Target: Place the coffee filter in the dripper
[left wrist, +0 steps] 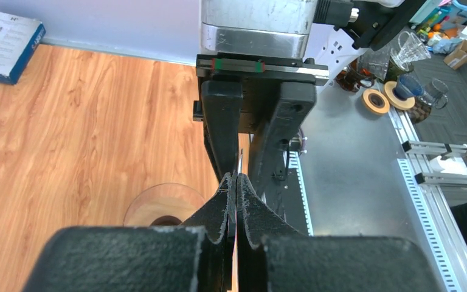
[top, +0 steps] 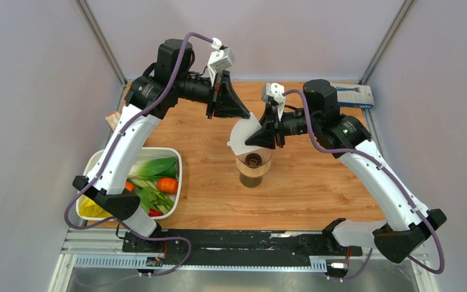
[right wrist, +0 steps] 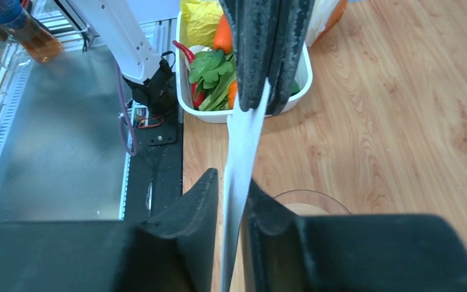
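Note:
The coffee filter (top: 241, 139), a thin white sheet, hangs on edge just above the dripper (top: 254, 160), a clear cone on a brown base at the table's middle. My left gripper (top: 246, 114) reaches in from the back left and is shut on the filter's upper edge. In the right wrist view the filter (right wrist: 243, 140) runs edge-on from the left gripper (right wrist: 266, 104) down between my right gripper's (right wrist: 234, 182) fingers. It lies against one finger, and a thin gap shows at the other. The dripper's rim (right wrist: 322, 198) shows just below.
A white tub (top: 174, 159) of vegetables stands at the front left of the wooden table. A blue and white box (top: 354, 95) lies at the back right corner. Grey walls close in the left, right and back sides.

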Motion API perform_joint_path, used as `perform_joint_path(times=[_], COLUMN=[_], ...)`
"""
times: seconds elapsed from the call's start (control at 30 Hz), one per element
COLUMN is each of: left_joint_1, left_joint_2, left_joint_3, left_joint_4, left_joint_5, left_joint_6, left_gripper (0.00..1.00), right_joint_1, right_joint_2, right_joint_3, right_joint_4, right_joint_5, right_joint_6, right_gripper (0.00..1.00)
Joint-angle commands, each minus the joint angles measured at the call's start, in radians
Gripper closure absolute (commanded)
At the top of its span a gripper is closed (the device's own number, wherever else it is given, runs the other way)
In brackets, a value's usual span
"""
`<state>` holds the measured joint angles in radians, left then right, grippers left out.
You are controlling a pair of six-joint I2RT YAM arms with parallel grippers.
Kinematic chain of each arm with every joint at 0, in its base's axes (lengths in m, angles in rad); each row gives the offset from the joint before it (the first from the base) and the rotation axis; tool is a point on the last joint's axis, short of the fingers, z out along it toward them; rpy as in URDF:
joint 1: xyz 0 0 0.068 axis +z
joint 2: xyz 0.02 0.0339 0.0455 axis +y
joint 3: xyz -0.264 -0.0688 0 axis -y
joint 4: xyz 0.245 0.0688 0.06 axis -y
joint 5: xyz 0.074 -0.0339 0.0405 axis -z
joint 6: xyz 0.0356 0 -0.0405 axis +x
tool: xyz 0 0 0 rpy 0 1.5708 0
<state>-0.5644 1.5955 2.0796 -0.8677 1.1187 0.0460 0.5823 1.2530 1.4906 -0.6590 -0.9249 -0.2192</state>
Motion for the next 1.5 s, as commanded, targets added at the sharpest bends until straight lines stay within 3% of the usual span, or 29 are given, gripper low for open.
perform_joint_path(times=[0.0,0.03,0.07,0.13,0.2,0.27,0.37,0.43,0.6,0.7,0.8,1.07,1.47], left_joint_1=[-0.009,-0.009,-0.008,0.015,0.082,0.188,0.370,0.436,0.463,0.460,0.421,0.231,0.007], left_joint_2=[-0.023,-0.028,-0.030,-0.035,-0.044,-0.071,-0.130,-0.177,-0.236,-0.273,-0.305,-0.318,-0.278], left_joint_3=[-0.003,0.002,0.009,0.033,0.028,-0.023,-0.231,-0.337,-0.501,-0.632,-0.728,-0.758,-0.772], left_joint_4=[0.057,0.057,0.052,0.059,0.131,0.278,0.569,0.730,0.828,1.097,1.259,1.271,1.176], left_joint_5=[0.009,-0.024,-0.044,-0.103,-0.119,-0.084,-0.028,-0.024,-0.024,-0.015,-0.021,-0.049,-0.057], left_joint_6=[-0.011,-0.017,-0.019,-0.058,-0.178,-0.367,-0.756,-0.881,-1.054,-1.248,-1.411,-1.392,-1.275], left_gripper=[0.95,0.85,0.61,0.33,0.28,0.27,0.26,0.26,0.26,0.26,0.26,0.26,0.26], right_joint_1=[0.007,0.007,0.006,0.006,0.007,0.007,0.008,0.017,0.053,0.112,0.140,0.188,0.249], right_joint_2=[-0.011,-0.016,-0.021,-0.040,-0.067,-0.110,-0.207,-0.248,-0.333,-0.380,-0.415,-0.497,-0.566], right_joint_3=[0.004,0.004,0.003,0.002,-0.012,-0.052,-0.160,-0.222,-0.389,-0.511,-0.616,-0.859,-0.900], right_joint_4=[0.090,0.101,0.112,0.144,0.187,0.261,0.450,0.558,0.854,1.027,1.164,1.416,1.238], right_joint_5=[0.061,0.089,0.111,0.174,0.262,0.358,0.480,0.548,0.651,0.704,0.700,0.577,0.529], right_joint_6=[0.022,0.023,0.020,-0.002,-0.039,-0.098,-0.219,-0.315,-0.580,-0.779,-0.929,-1.219,-1.418], right_gripper=[0.89,0.99,1.00,1.00,1.00,1.00,1.00,1.00,1.00,1.00,1.00,1.00,1.00])
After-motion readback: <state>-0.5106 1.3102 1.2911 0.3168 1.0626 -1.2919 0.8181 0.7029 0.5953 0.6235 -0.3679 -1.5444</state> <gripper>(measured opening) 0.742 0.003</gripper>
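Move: My left fingers hold the coffee filter shut; its middle hangs about 5 cm below them and 2 cm to their left, in line fore and aft. From my half-closed right hand the filter's middle is some 3 cm above, 2 cm left and 1 cm ahead. The dripper stands roughly 11 cm ahead of and 2 cm right of either hand, about 31 cm below my left and 23 cm below my right; the carafe is directly beneath the dripper, some 7 cm lower. I shut my right fingers on the coffee filter as my left fingers spring open and let go. My right hand goes about 6 cm forward, rises 7 cm and shifts 6 cm right, rolling some 115 degrees so its forward side turns up, then draws back. My left hand swings 12 cm forward and left, clear of the filter, then returns almost to its start, tilted. ##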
